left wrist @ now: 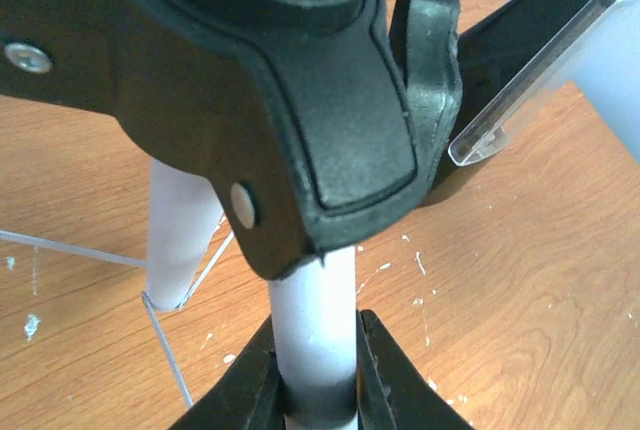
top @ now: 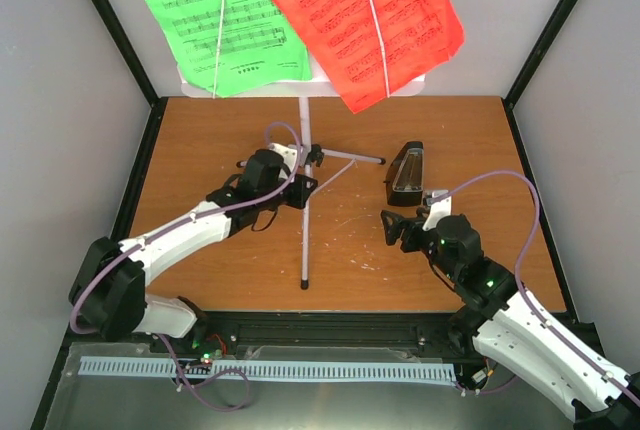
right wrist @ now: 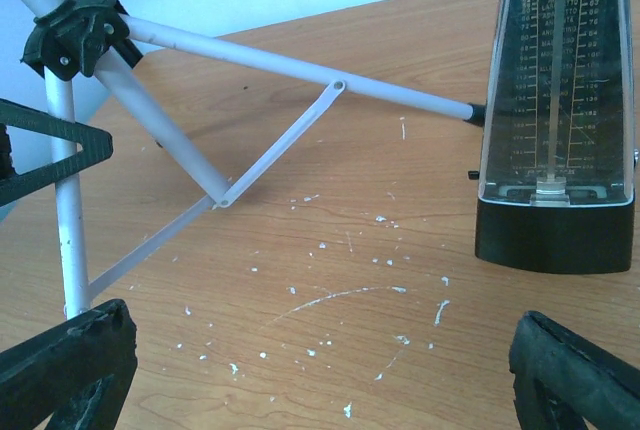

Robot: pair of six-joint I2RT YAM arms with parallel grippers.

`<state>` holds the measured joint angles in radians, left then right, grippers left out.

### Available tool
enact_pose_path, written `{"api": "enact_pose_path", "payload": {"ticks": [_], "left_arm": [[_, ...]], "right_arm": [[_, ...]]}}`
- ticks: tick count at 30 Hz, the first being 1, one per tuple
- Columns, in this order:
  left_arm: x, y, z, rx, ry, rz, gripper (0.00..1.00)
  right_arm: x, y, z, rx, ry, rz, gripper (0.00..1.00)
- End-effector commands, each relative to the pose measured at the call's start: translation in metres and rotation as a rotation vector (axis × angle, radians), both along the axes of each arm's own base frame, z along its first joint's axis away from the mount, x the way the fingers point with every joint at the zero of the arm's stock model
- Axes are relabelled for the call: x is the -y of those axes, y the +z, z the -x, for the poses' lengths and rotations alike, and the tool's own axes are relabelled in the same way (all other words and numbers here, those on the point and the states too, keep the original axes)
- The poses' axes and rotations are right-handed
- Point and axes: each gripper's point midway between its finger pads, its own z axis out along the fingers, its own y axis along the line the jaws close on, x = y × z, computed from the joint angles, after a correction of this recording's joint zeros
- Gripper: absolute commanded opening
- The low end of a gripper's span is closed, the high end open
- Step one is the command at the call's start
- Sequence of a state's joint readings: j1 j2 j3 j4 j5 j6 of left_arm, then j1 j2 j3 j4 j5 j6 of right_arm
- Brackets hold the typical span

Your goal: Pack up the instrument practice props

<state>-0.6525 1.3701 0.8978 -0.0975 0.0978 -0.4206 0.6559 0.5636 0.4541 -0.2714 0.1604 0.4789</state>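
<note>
The music stand stands upright at the back middle of the table, its thin tripod legs spread from a black hub. On its desk lean a green music sheet and a red music sheet. My left gripper is shut on the stand's white pole, just below the black collar. The black pyramid metronome with its clear cover stands to the right of the stand. My right gripper is open just in front of the metronome, with nothing between its fingers.
The wooden table is flecked with white specks. Grey walls and black frame posts close in the sides and back. A pale perforated rail runs along the near edge between the arm bases.
</note>
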Motion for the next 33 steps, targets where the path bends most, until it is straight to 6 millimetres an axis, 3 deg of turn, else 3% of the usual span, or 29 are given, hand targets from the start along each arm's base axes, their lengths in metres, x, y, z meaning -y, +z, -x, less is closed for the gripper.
{"api": "enact_pose_path", "payload": {"ticks": [1, 7, 11, 16, 21, 23, 25, 27, 29, 33], "left_arm": [[-0.019, 0.001, 0.007, 0.044, -0.145, -0.08, 0.0], [-0.034, 0.019, 0.003, 0.11, -0.314, -0.139, 0.0], [-0.032, 0.023, -0.004, 0.179, -0.412, -0.17, 0.0], [-0.033, 0.004, -0.03, 0.177, -0.437, -0.257, 0.0], [-0.037, 0.0, -0.042, 0.186, -0.419, -0.284, 0.02], [-0.04, 0.003, -0.045, 0.198, -0.398, -0.292, 0.18], [-0.043, 0.008, -0.046, 0.21, -0.37, -0.296, 0.57], [-0.046, 0.017, -0.047, 0.229, -0.342, -0.3, 0.8], [-0.049, 0.033, -0.044, 0.26, -0.318, -0.288, 0.92], [-0.057, 0.075, -0.029, 0.346, -0.25, -0.21, 0.99]], "right_arm": [[0.001, 0.017, 0.004, 0.024, 0.015, -0.02, 1.0], [0.002, 0.022, 0.006, 0.031, 0.019, -0.004, 1.0], [0.008, 0.033, 0.006, 0.057, 0.005, 0.014, 1.0], [0.014, 0.048, 0.008, 0.08, -0.008, 0.036, 1.0], [0.02, 0.044, 0.007, 0.079, -0.042, 0.041, 1.0], [0.022, 0.041, 0.005, 0.074, -0.062, 0.04, 1.0], [0.026, 0.042, 0.002, 0.075, -0.09, 0.038, 1.0], [0.026, 0.049, 0.0, 0.087, -0.091, 0.042, 1.0], [0.029, 0.059, -0.003, 0.091, -0.106, 0.058, 1.0], [0.031, 0.077, -0.02, 0.078, -0.099, 0.085, 1.0]]}}
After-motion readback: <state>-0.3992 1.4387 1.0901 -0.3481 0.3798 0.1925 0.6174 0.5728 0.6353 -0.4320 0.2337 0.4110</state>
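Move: The left hand already grips the music stand's near leg just below the hub, which is about 5 cm ahead and 4 cm higher. That leg's foot rests some 15 cm back, 1 cm left and 18 cm lower, while the leg reaching right ends roughly 16 cm ahead and 18 cm right. The metronome stands about 8 cm ahead and 22 cm right of the left hand; from the open right hand, about 16 cm ahead and 7 cm right. Keeping its pinch on the near leg, the left hand drags the stand about 4.5 cm left and then some 3.5 cm forward, turning about 20 degrees clockwise. Its fingers then open wide and let go of the leg, still straddling it as the hand starts to rise. The empty right hand stays open, lifts about 5 cm and drifts 2.5 cm right. ##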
